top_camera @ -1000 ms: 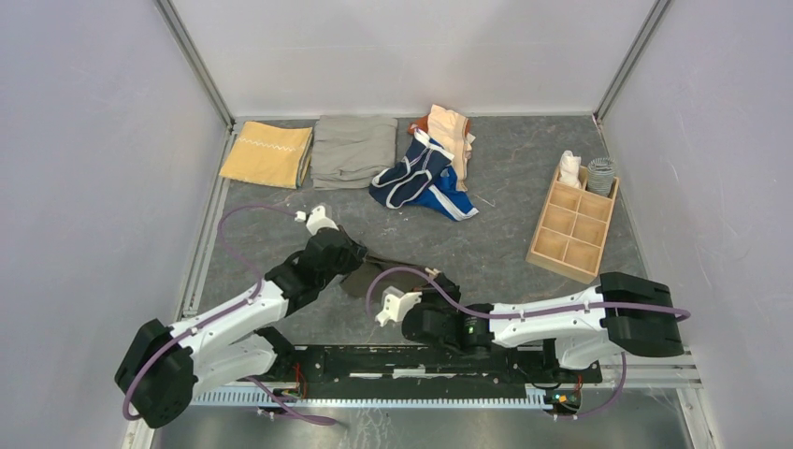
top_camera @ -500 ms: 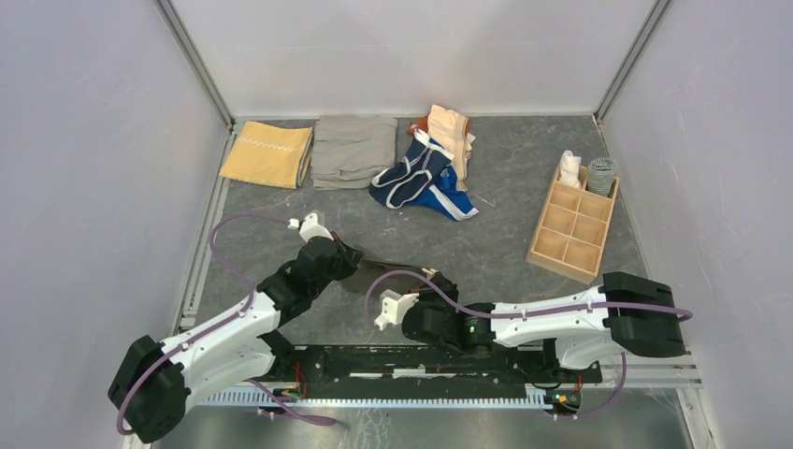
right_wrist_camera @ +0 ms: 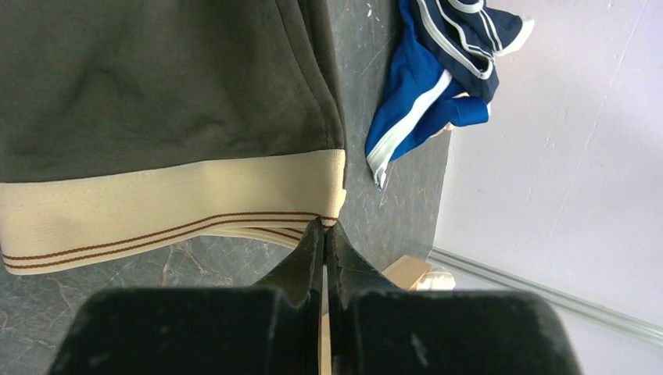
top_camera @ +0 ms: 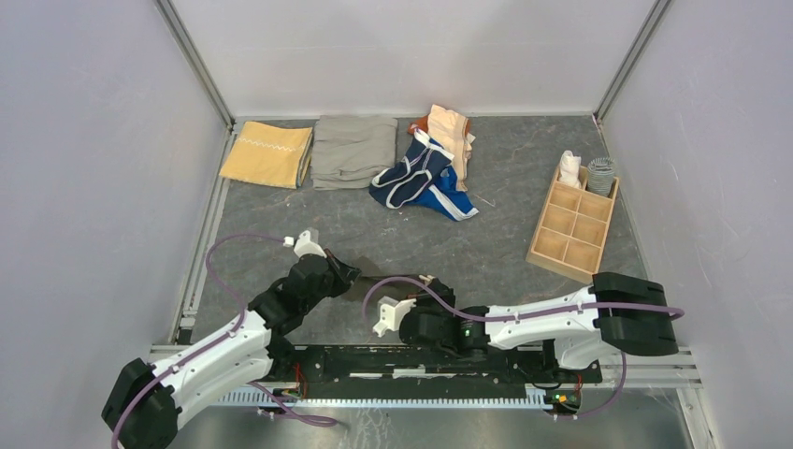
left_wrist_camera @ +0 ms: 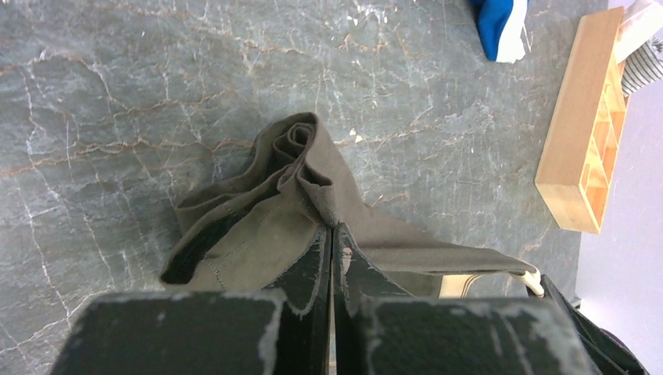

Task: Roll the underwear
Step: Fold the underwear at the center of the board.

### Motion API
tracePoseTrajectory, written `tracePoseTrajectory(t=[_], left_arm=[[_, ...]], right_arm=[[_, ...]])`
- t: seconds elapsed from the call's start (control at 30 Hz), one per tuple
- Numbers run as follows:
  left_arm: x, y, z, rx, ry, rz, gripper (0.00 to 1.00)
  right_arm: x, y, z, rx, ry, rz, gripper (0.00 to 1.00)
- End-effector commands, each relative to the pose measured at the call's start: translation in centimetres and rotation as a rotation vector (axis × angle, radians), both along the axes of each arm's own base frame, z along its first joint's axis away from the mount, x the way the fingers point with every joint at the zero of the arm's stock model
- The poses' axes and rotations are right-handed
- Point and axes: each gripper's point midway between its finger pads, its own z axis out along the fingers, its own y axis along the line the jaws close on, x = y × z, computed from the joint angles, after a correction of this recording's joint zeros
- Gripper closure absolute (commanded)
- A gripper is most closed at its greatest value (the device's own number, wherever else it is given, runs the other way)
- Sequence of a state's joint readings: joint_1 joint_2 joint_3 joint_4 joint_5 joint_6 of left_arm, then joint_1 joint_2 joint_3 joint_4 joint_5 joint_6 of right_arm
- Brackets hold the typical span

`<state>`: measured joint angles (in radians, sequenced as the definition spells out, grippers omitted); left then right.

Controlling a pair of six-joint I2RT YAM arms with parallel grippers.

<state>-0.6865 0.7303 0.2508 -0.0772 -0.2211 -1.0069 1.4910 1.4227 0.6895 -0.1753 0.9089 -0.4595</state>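
Note:
The dark grey-brown underwear (top_camera: 372, 282) with a tan waistband (right_wrist_camera: 156, 205) is stretched low over the table between my two grippers. My left gripper (left_wrist_camera: 331, 228) is shut on a bunched fold of its fabric (left_wrist_camera: 258, 223), which twists into a small roll just ahead of the tips. My right gripper (right_wrist_camera: 324, 225) is shut on the corner of the waistband. In the top view the left gripper (top_camera: 348, 275) and the right gripper (top_camera: 438, 286) sit near the front edge. Navy underwear with white trim (top_camera: 411, 173), a bright blue piece (top_camera: 451, 202) and a peach piece (top_camera: 451, 131) lie heaped at the back.
A folded mustard-yellow cloth (top_camera: 267, 153) and a folded grey-khaki cloth (top_camera: 353, 150) lie along the back wall. A wooden compartment box (top_camera: 572, 224) stands at the right, with two rolled pieces (top_camera: 569, 168) in its far cells. Walls enclose three sides.
My left arm has drawn back toward the near edge, taking its end of the dark underwear with it. The right gripper has shifted only slightly.

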Motion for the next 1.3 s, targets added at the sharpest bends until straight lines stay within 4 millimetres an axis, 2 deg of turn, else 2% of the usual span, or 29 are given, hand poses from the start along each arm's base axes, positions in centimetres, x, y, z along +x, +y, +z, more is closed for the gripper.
tracePoseTrajectory(t=[0.0, 0.17, 0.4, 0.57, 0.77, 0.93, 1.13, 1.27], left_arm=[[-0.6, 0.3, -0.8, -0.031, 0.040, 0.025, 0.98], [-1.1, 0.6, -1.1, -0.033, 0.050, 0.027, 0.98], [-0.2, 0.4, 0.0, -0.030, 0.034, 0.044, 0.98], [2.0, 0.0, 2.2, -0.002, -0.007, 0.077, 0.98], [5.2, -1.6, 5.3, 0.005, -0.068, 0.079, 0.98], [5.6, -2.1, 5.5, 0.010, -0.079, 0.060, 0.98], [4.0, -2.2, 4.6, -0.035, -0.076, 0.011, 0.98], [2.6, -2.5, 3.2, -0.066, -0.050, -0.031, 0.98]], right_arm=[[-0.8, 0.5, -0.2, -0.007, 0.006, 0.016, 1.00], [-1.2, 0.6, -0.1, -0.027, -0.038, 0.015, 1.00], [1.0, -0.6, 2.4, -0.068, -0.180, -0.055, 1.00], [3.3, -1.7, 4.8, -0.124, -0.249, -0.118, 1.00], [5.1, -1.2, 7.4, -0.120, -0.272, -0.131, 1.00], [4.4, -1.5, 6.2, -0.123, -0.238, -0.098, 1.00], [2.4, -2.1, 4.1, -0.094, -0.189, -0.045, 1.00], [1.1, -2.3, 2.6, -0.091, -0.152, -0.016, 1.00]])
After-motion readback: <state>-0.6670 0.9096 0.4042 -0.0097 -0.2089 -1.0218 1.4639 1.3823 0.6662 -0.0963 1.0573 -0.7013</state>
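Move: Both hands already hold the underwear stretched between them. Its hanging middle lies roughly 7 cm to the left hand's right, 1 cm back and 5 cm below, and from the right hand about 6 cm left, 3 cm ahead and 7 cm below. Its nearest neighbour, the blue pile, lies some 21 cm ahead of the left hand and 14 cm right; from the right hand it is about 24 cm ahead and 1 cm left. Back and down by about 1 cm first, then forward and up some 5 to 6 cm, both arms swing the underwear almost together, drifting slightly right; the right hand then draws back about 2.5 cm and sinks a little, the left only about 1 cm. The right fingers tip up and roll; both grippers stay shut on the cloth. ##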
